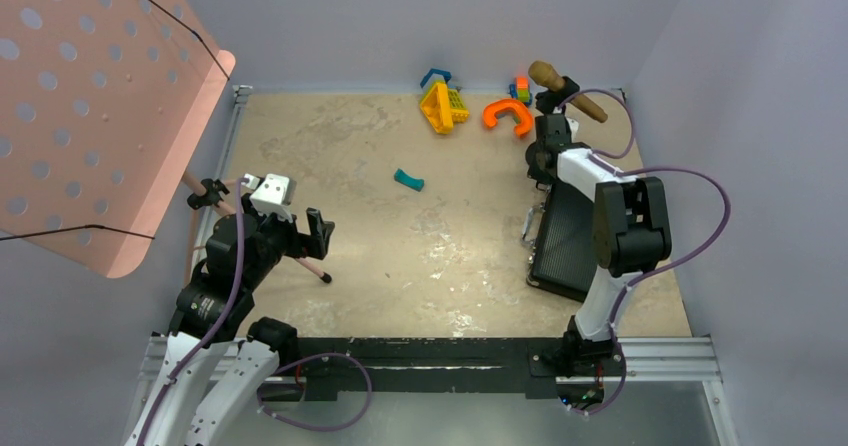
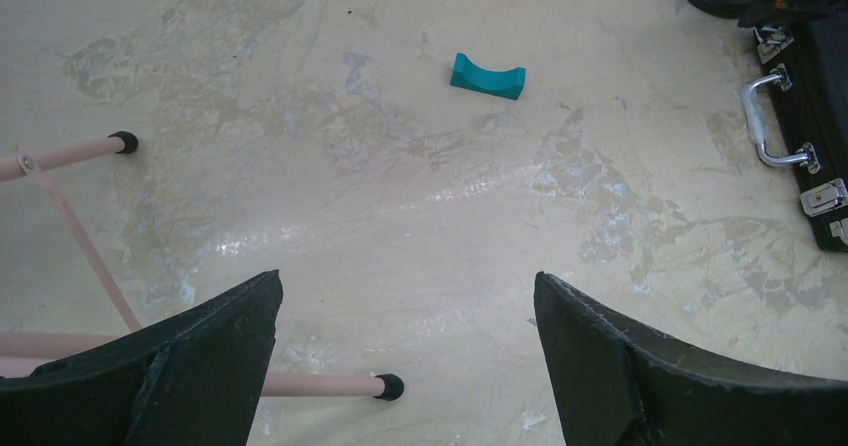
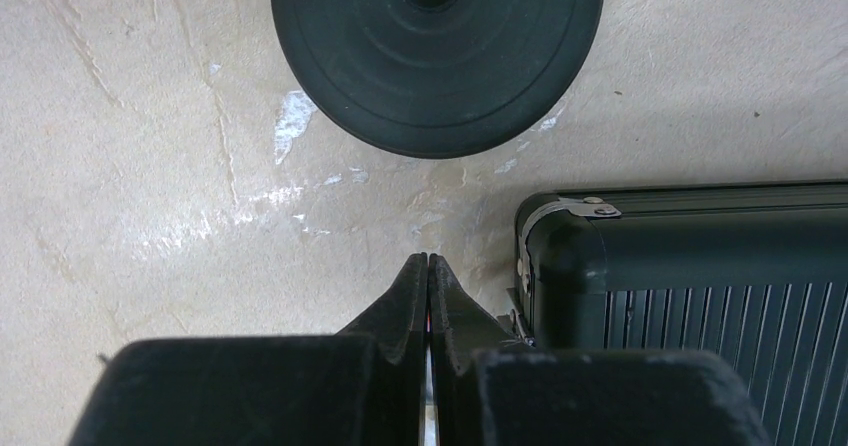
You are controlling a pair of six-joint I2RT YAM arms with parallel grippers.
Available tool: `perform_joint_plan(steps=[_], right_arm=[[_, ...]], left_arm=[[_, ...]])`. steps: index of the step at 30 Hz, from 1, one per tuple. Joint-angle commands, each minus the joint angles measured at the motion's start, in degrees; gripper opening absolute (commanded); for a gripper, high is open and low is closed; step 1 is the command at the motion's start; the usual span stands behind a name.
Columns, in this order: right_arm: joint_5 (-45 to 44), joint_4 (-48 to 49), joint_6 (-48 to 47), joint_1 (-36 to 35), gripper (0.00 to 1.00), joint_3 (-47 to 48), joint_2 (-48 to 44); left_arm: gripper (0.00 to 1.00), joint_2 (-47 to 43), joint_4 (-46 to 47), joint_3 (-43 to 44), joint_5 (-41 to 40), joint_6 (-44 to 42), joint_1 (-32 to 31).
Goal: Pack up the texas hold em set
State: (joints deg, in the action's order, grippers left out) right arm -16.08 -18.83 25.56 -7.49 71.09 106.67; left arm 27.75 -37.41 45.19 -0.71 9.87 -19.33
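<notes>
The black ribbed case (image 1: 565, 241) of the texas hold em set lies closed on the right side of the table. Its silver handle (image 2: 765, 116) and a latch (image 2: 825, 196) face the table's middle. The right wrist view shows its far left corner (image 3: 700, 266) with a silver corner cap. My right gripper (image 3: 428, 258) is shut, fingers pressed together, tips just above the table beside that corner. Far from the case, my left gripper (image 2: 407, 281) hangs wide open over bare table at the left (image 1: 320, 228). Chips, cards and dice are hidden.
A black round stand base (image 3: 437, 56) sits just beyond my right gripper. A teal curved piece (image 1: 408, 179) lies mid-table. Orange (image 1: 507, 116) and yellow (image 1: 442, 106) toys lie at the back. A pink perforated stand (image 1: 90, 106) overhangs the left, one leg (image 2: 320, 384) below my left gripper.
</notes>
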Motion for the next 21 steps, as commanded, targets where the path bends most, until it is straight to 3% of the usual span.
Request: perform_joint_plan(steps=[1, 13, 21], right_arm=[[-2.07, -4.66, 2.08, -2.1, 0.0, -0.63, 0.33], [-2.88, -3.8, 7.64, -3.41, 0.0, -5.87, -3.22], [0.38, -3.17, 2.28, -4.14, 0.0, -5.25, -11.51]], left_arm=[[0.99, -0.3, 1.68, 0.9, 0.45, 0.06, -0.22], [1.0, -0.97, 1.64, 0.81, 0.45, 0.15, -0.27], [0.99, -1.09, 1.66, 0.77, 0.45, 0.16, -0.27]])
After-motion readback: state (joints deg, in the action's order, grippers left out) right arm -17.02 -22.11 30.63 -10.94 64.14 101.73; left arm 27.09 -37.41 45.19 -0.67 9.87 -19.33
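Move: The right hand's shut fingers are just off the case's far left corner. The case's far latch lies about 4 cm back and 2 cm to the right, a touch lower. The handle is some 11 cm back and 2 cm left; the black stand base is about 9 cm ahead, 1 cm right and 4 cm down. From the idle left hand, that latch is roughly 18 cm ahead, 55 cm right and 21 cm lower. The right hand, fingers shut, draws back about 5 cm beside the case's latch edge, dipping, then rising slightly. ##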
